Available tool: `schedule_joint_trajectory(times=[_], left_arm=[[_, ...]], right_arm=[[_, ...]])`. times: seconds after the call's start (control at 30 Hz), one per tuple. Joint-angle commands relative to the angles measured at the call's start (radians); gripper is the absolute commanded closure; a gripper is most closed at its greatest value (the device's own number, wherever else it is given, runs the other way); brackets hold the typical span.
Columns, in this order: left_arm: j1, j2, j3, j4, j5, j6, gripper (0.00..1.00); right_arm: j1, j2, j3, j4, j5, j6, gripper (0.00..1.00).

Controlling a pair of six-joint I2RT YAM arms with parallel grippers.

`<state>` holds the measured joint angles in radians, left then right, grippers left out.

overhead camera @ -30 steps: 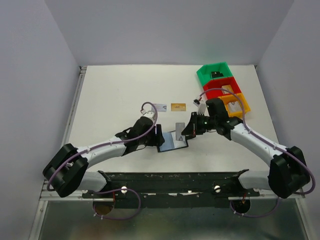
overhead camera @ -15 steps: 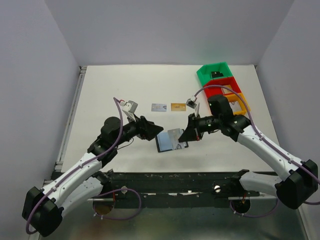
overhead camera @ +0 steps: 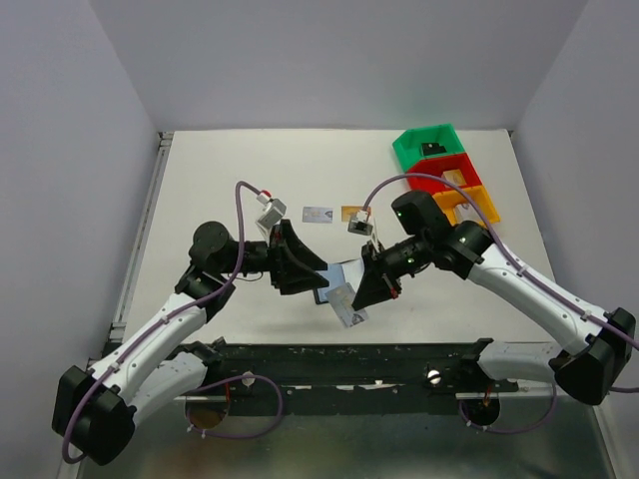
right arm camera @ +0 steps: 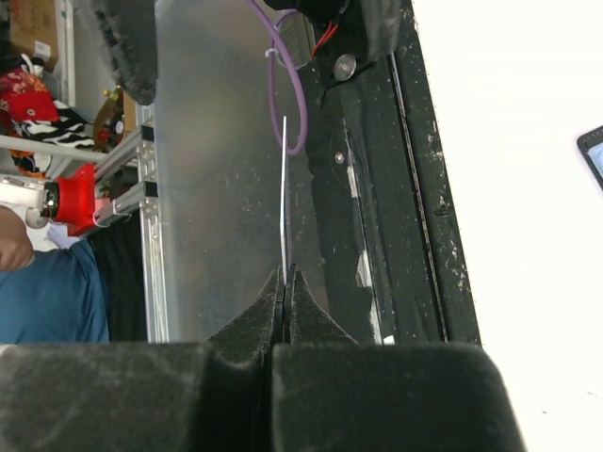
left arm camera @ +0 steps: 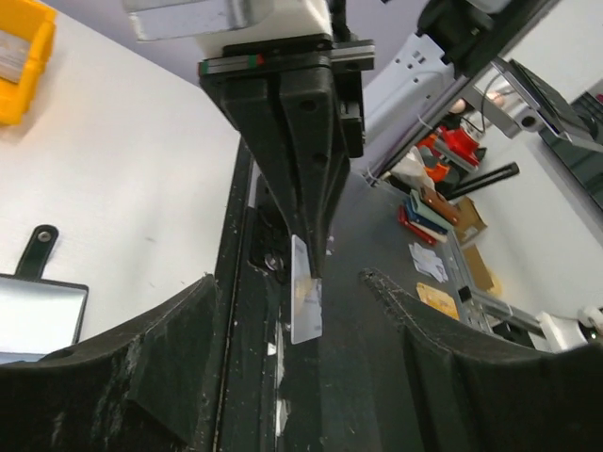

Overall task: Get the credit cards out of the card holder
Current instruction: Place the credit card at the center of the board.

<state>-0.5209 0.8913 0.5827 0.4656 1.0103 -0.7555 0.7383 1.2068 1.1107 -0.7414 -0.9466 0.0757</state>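
Observation:
The black card holder (overhead camera: 337,276) lies open on the white table between my two grippers, its blue-grey inside partly hidden by them. My right gripper (overhead camera: 363,296) is shut on a silver credit card (overhead camera: 349,309), held clear of the holder toward the table's near edge. In the right wrist view that card (right arm camera: 284,198) shows edge-on, pinched between the fingertips (right arm camera: 285,279). My left gripper (overhead camera: 312,269) is open and empty, just left of the holder. The left wrist view shows the held card (left arm camera: 306,303) and the holder's strap tab (left arm camera: 39,247). Two credit cards, silver (overhead camera: 318,214) and gold (overhead camera: 352,213), lie behind.
Green (overhead camera: 427,146), red (overhead camera: 451,171) and orange (overhead camera: 471,204) bins stand in a row at the back right with small items inside. The black mounting rail (overhead camera: 349,354) runs along the table's near edge, just below the held card.
My right gripper has drawn the silver card out of the holder and carried it toward the near edge. My left gripper let go of the holder's left edge and now stands open beside it.

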Motion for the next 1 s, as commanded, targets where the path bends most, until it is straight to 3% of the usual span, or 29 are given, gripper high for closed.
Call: schedule_joint_trajectory(times=[0.0,0.13,0.3,0.5,0.73,0.9,0.97], left_arm=[[0.002,0.02,0.043,-0.01,0.139,0.022,0.32],[-0.011,0.046,0.062,-0.068,0.168,0.064,0.41],[-0.048,0.063,0.092,-0.217,0.134,0.179,0.44],[-0.057,0.078,0.091,-0.248,0.116,0.209,0.5],[-0.073,0.095,0.091,-0.252,0.128,0.223,0.66],[-0.08,0.095,0.089,-0.255,0.136,0.228,0.7],[-0.083,0.098,0.089,-0.257,0.133,0.229,0.79]], right_arm=[[0.021,0.025,0.067,-0.098,0.046,-0.053,1.0],[0.033,0.048,0.103,-0.122,0.072,-0.062,1.0],[0.045,0.069,0.133,-0.139,0.094,-0.065,1.0],[0.061,0.088,0.152,-0.141,0.104,-0.065,1.0],[0.061,0.097,0.156,-0.138,0.114,-0.065,1.0],[0.061,0.1,0.158,-0.138,0.117,-0.065,1.0],[0.062,0.099,0.156,-0.135,0.117,-0.067,1.0]])
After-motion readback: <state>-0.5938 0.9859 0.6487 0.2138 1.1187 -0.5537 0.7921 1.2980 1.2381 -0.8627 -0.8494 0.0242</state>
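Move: The silver credit card that my right hand already holds in the air is about 4 cm back, 5 cm to the right and 4 cm below my left hand. From my right hand its middle is some 3 cm left, 1 cm back and 1 cm down. The open card holder lies on the table about 10 cm ahead of my left hand, 6 cm right and 23 cm down. The orange card lies roughly 19 cm farther out than the holder and 4 cm right of it. I bring my left hand down about 3.5 cm and back some 2.5 cm, easing slightly right onto the free left side of the card, the wrist turning about 10 degrees clockwise and the tips dipping a little. Its fingers narrow from wide open to about a third, one on each side of the card. My right hand keeps its pinch and stays nearly in place, tipping slightly down. ##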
